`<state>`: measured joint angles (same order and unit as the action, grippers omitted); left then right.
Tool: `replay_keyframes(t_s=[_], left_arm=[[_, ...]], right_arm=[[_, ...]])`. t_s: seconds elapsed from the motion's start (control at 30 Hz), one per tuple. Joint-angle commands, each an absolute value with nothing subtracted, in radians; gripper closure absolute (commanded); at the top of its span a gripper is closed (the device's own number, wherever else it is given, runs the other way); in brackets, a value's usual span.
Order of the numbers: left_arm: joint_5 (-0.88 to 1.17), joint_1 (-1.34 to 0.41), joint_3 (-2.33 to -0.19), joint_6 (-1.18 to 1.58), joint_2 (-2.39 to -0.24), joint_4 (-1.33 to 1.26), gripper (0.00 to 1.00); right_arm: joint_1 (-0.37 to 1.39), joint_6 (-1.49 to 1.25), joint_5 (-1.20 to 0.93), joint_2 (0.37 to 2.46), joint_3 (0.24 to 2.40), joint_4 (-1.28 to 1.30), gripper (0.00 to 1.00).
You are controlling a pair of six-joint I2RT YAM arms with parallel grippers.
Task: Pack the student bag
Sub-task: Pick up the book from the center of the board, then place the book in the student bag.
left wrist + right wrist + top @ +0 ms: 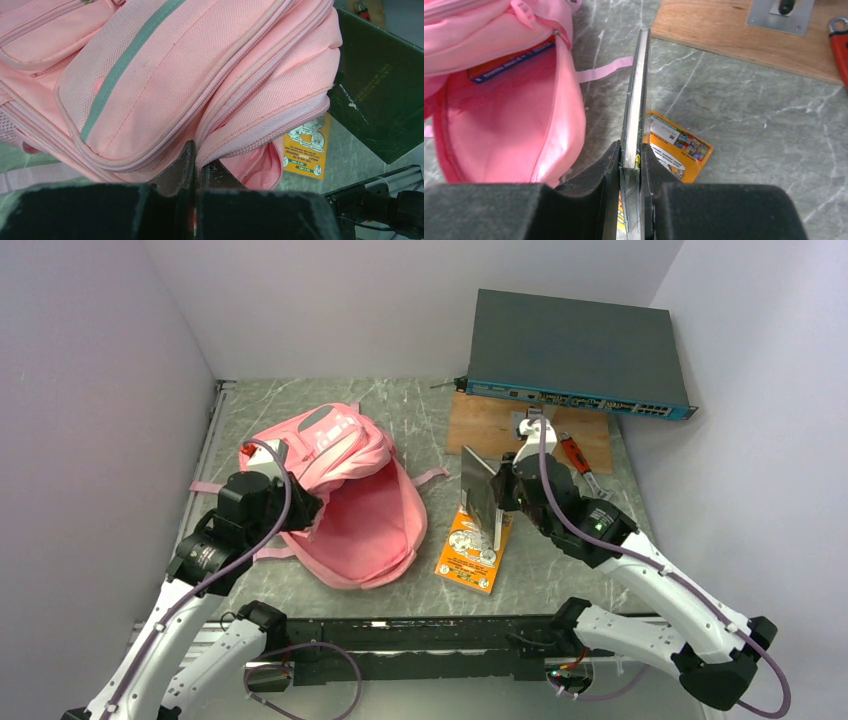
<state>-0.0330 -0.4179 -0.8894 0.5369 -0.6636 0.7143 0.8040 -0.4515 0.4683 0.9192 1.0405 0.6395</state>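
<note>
The pink student bag (345,495) lies left of centre with its main compartment gaping toward the right. My left gripper (303,510) is shut on the zipper edge of the bag's (175,75) opening, the fabric pinched between the fingers of this gripper (196,156). My right gripper (507,495) is shut on a thin dark green book (480,498), held upright on its edge just right of the bag. The right wrist view shows the book (636,90) clamped in the gripper (630,152). An orange booklet (472,552) lies flat below it. Another book (509,62) sits inside the bag (509,120).
A grey network switch (575,355) rests on a wooden board (490,425) at the back right, with a red-handled tool (575,455) and a metal plate (779,15) on the board. Walls close in the left, back and right sides.
</note>
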Motion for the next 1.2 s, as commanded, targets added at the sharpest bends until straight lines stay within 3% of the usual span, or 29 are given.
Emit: replay_keyframes(t_s=[0.0,0.13,0.4,0.53,0.8,0.97,1.17], left_arm=[[-0.015,-0.407,-0.926,0.573,-0.667,0.612,1.00],[-0.009,-0.407,-0.950,0.544,-0.682,0.614,1.00],[0.013,-0.407,-1.027,0.465,-0.723,0.663,1.00],[0.021,-0.407,-1.056,0.444,-0.728,0.677,1.00],[0.012,-0.407,-1.090,0.427,-0.743,0.697,1.00],[0.021,-0.407,-1.111,0.428,-0.740,0.699,1.00],[0.038,-0.407,-1.128,0.431,-0.755,0.716,1.00]], right_arm=[[0.770,-0.370,0.205,0.859,1.047,0.406,1.00],[0.770,-0.234,-0.085,0.808,0.926,0.196,1.00],[0.772,-0.016,-0.367,0.857,0.932,0.059,1.00],[0.775,0.096,-0.422,0.848,0.925,-0.034,1.00],[0.778,0.278,-0.555,0.924,1.047,0.018,1.00],[0.789,0.490,-0.762,0.927,0.929,-0.090,1.00],[0.844,0.587,-0.688,1.019,0.887,-0.230,1.00]])
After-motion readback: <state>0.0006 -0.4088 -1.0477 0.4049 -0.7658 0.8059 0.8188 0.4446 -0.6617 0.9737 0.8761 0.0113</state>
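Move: To the right hand's left, about 26 cm off, roughly level with it and some 18 cm lower, is the middle of the bag's open mouth, where its held dark book is going. The packed book in the bag lies some 31 cm left and 10 cm ahead; the orange book is on the table nearly beneath, 3 cm left. From the left hand, still pinching the flap, the mouth is about 7 cm right, 4 cm ahead and 15 cm below. Swinging the still-gripped dark book counter-clockwise by some 75 degrees, the right hand carries it about 15 cm left and 8 cm back towards the bag's mouth, rising over 6 cm before dipping slightly at the end. Its fingers level out from forward-and-down to point left. The left hand keeps its pinch on the flap, sinks a touch, then raises it about 2 cm with a slight roll. ##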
